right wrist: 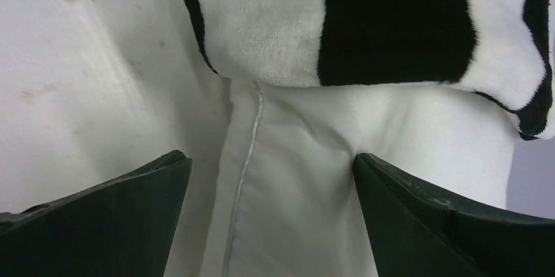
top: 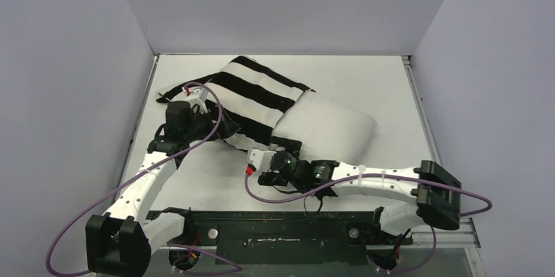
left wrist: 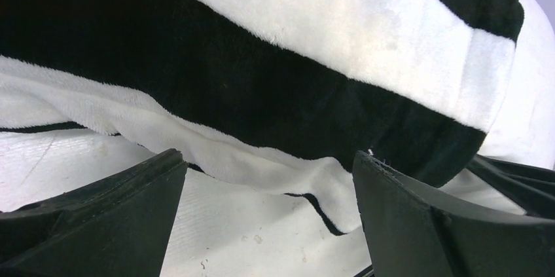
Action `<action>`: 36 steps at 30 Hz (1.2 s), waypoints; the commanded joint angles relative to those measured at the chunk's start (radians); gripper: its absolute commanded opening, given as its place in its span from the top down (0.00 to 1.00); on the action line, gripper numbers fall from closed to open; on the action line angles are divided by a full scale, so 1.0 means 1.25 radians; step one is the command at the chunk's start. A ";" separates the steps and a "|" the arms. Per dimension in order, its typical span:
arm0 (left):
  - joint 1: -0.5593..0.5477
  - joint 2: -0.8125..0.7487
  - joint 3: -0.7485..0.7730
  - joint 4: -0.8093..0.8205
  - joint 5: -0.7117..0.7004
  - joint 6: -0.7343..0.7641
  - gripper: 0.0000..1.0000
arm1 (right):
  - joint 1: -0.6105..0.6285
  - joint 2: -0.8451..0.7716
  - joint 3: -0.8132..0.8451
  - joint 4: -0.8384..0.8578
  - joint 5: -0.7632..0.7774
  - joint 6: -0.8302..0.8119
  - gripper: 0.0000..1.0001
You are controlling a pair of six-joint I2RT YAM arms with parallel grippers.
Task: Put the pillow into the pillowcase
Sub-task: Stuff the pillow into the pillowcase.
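Note:
The black-and-white striped pillowcase point(top: 252, 90) lies at the back middle of the table, pulled over the left part of the off-white pillow point(top: 334, 126), whose right end sticks out bare. My left gripper point(top: 221, 128) is open at the pillowcase's near left side. In the left wrist view the left gripper point(left wrist: 268, 156) has the loose hem of the pillowcase point(left wrist: 262, 87) just beyond its fingertips and bare table under it. My right gripper point(top: 263, 158) is open at the pillow's near corner. In the right wrist view the right gripper point(right wrist: 269, 156) straddles the seamed edge of the pillow point(right wrist: 294, 185), below the rim of the pillowcase point(right wrist: 393, 28).
Grey walls point(top: 72, 93) enclose the white table point(top: 216, 179) on the left, back and right. A black rail point(top: 281, 231) with the arm bases runs along the near edge. Purple cables point(top: 118, 192) loop beside both arms.

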 commanded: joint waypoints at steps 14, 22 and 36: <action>0.038 -0.084 0.001 0.004 -0.001 0.004 0.03 | -0.005 0.199 -0.030 0.337 0.326 -0.214 1.00; 0.037 -0.122 0.147 -0.082 -0.028 0.044 0.12 | -0.006 0.040 0.152 0.173 0.160 0.027 1.00; -0.013 -0.101 0.373 -0.223 -0.033 0.093 0.35 | -0.350 -0.138 0.166 0.060 -0.368 0.487 1.00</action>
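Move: The open right fingers hang above the pillow's near edge; the fold to pinch is about 6 cm ahead, 1 cm to the right and 5 cm down. The near corner of the pillowcase's hem lies some 6 cm ahead, 4 cm left and 6 cm down, and the striped body of the case about 16 cm ahead and 12 cm left. From the left hand that pillow fold lies about 4 cm back, 17 cm right and 8 cm lower. The right hand dips forward and down some 6 cm to the pillow's near edge beside the hem, fingertips steepening, and shuts on a fold of the white pillow fabric, then hauls it up about 20 cm with a slight swing left and back right, the wrist rolling so the fingers come nearly level. The open left hand edges a little left, then rises about 20 cm off the striped case, fingers tilting up some 25 degrees and closing partway on nothing. ##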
